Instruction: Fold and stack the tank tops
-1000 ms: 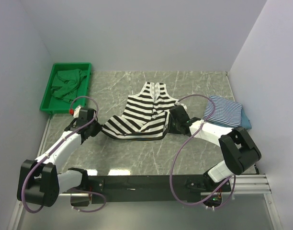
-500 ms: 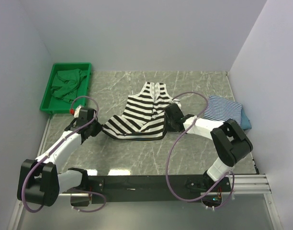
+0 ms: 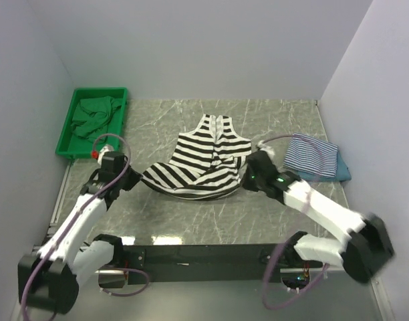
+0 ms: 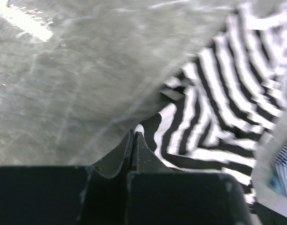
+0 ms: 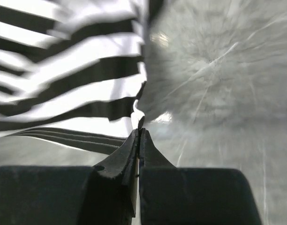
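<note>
The wide black-and-white striped tank top (image 3: pixel 199 159) lies mid-table, straps pointing away from me, its near hem raised off the marble. My left gripper (image 3: pixel 138 179) is shut on the hem's left corner; in the left wrist view its tips (image 4: pixel 133 136) pinch the striped cloth (image 4: pixel 218 89). At the hem's right corner, my right gripper (image 3: pixel 244 176) is shut too, and the right wrist view shows white cloth (image 5: pixel 87 77) caught between its tips (image 5: pixel 139 131). The thin blue-and-white striped top (image 3: pixel 310 155) sits folded on the teal-blue top (image 3: pixel 343 174) at the right.
A green tray (image 3: pixel 65 148) at the back left holds crumpled green cloth (image 3: pixel 94 115). White walls close in the left, back and right sides. The black base rail (image 3: pixel 204 254) runs along the near edge.
My right gripper has shut on the right hem corner, and its arm swung out to the right. Both grippers have raised the near hem; the left wrist shifted slightly up and left.
</note>
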`<state>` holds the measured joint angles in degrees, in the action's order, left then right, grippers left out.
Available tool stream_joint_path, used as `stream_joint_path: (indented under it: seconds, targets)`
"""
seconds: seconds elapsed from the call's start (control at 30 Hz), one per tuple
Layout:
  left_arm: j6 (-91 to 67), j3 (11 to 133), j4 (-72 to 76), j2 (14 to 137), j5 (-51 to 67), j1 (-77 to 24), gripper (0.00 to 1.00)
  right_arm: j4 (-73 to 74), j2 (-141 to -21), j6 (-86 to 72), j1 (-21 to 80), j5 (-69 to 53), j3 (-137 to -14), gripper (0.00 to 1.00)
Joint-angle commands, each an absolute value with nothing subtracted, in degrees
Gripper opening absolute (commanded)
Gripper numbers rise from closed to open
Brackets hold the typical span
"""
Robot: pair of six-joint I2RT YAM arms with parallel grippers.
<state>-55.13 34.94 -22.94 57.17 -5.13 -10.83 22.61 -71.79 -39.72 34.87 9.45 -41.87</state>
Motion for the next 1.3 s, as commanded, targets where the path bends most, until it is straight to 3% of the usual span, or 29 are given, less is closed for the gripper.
stream_joint_path:
  seconds: [0.0,0.13,0.33,0.43,0.63,0.8,1.07,1.17,1.27]
  targets:
    - [-53.44,39.19,-28.46,47.48,-2.47,-10.72,0.00,32.59,-53.16,-44.11,35.42,12.30,-44.11,0.00]
    - [-52.21,46.28,-34.79,36.33,0.87,-10.99,0.01,41.81,-35.91,-45.26,35.42,12.31,-52.96,0.00]
    - [-52.29,66.74,-39.20,31.81,4.83,-11.07,0.01,45.79,-33.92,-43.16,35.42,10.90,-70.64,0.00]
    - [-53.43,75.40,-36.40,34.62,6.06,-11.07,0.01,45.00,-38.57,-40.35,35.51,11.86,-80.13,0.00]
    - [-56.51,77.96,-22.37,47.25,4.04,-11.07,0.00,37.80,-53.15,-32.44,33.76,15.73,-93.05,0.00]
    - [-54.85,80.76,-9.95,59.22,1.23,-10.99,0.01,27.97,-68.71,-29.71,23.48,3.98,-99.13,0.00]
    - [-48.70,108.07,-1.05,85.50,6.59,-9.32,0.00,25.73,-92.07,-28.57,16.17,-4.04,-127.84,0.00]
    - [-46.15,119.86,-5.26,89.91,8.52,-8.97,0.01,28.91,-95.09,-27.78,15.73,-4.04,-137.54,0.00]
    - [-44.65,118.23,-5.63,86.85,7.92,-8.79,0.01,27.87,-91.78,-27.77,15.73,-3.69,-132.91,0.00]
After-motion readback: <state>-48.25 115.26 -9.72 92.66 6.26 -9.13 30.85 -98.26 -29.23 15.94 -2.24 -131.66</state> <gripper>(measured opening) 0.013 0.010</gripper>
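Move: I hold the black-and-white striped tank top by the hem corners, left hand on one and right on the other. Its middle lies about 6 cm ahead and 19 cm to the right of my left hand, and 10 cm ahead and 14 cm to the left of my right, some 5–7 cm below them. The green bin is about 18 cm ahead and 16 cm left of my left hand; the folded stack is about 10 cm ahead and 23 cm right of my right hand. Keeping both hem corners pinched, I whip my hands up together some 40 cm while drawing back about 10 cm, then swing them forward about 30 cm, high over the table, with a slight dip and a last rise. My wrists tip up 50 to 60 degrees on the way, bringing the down-slanted fingers to about level. ##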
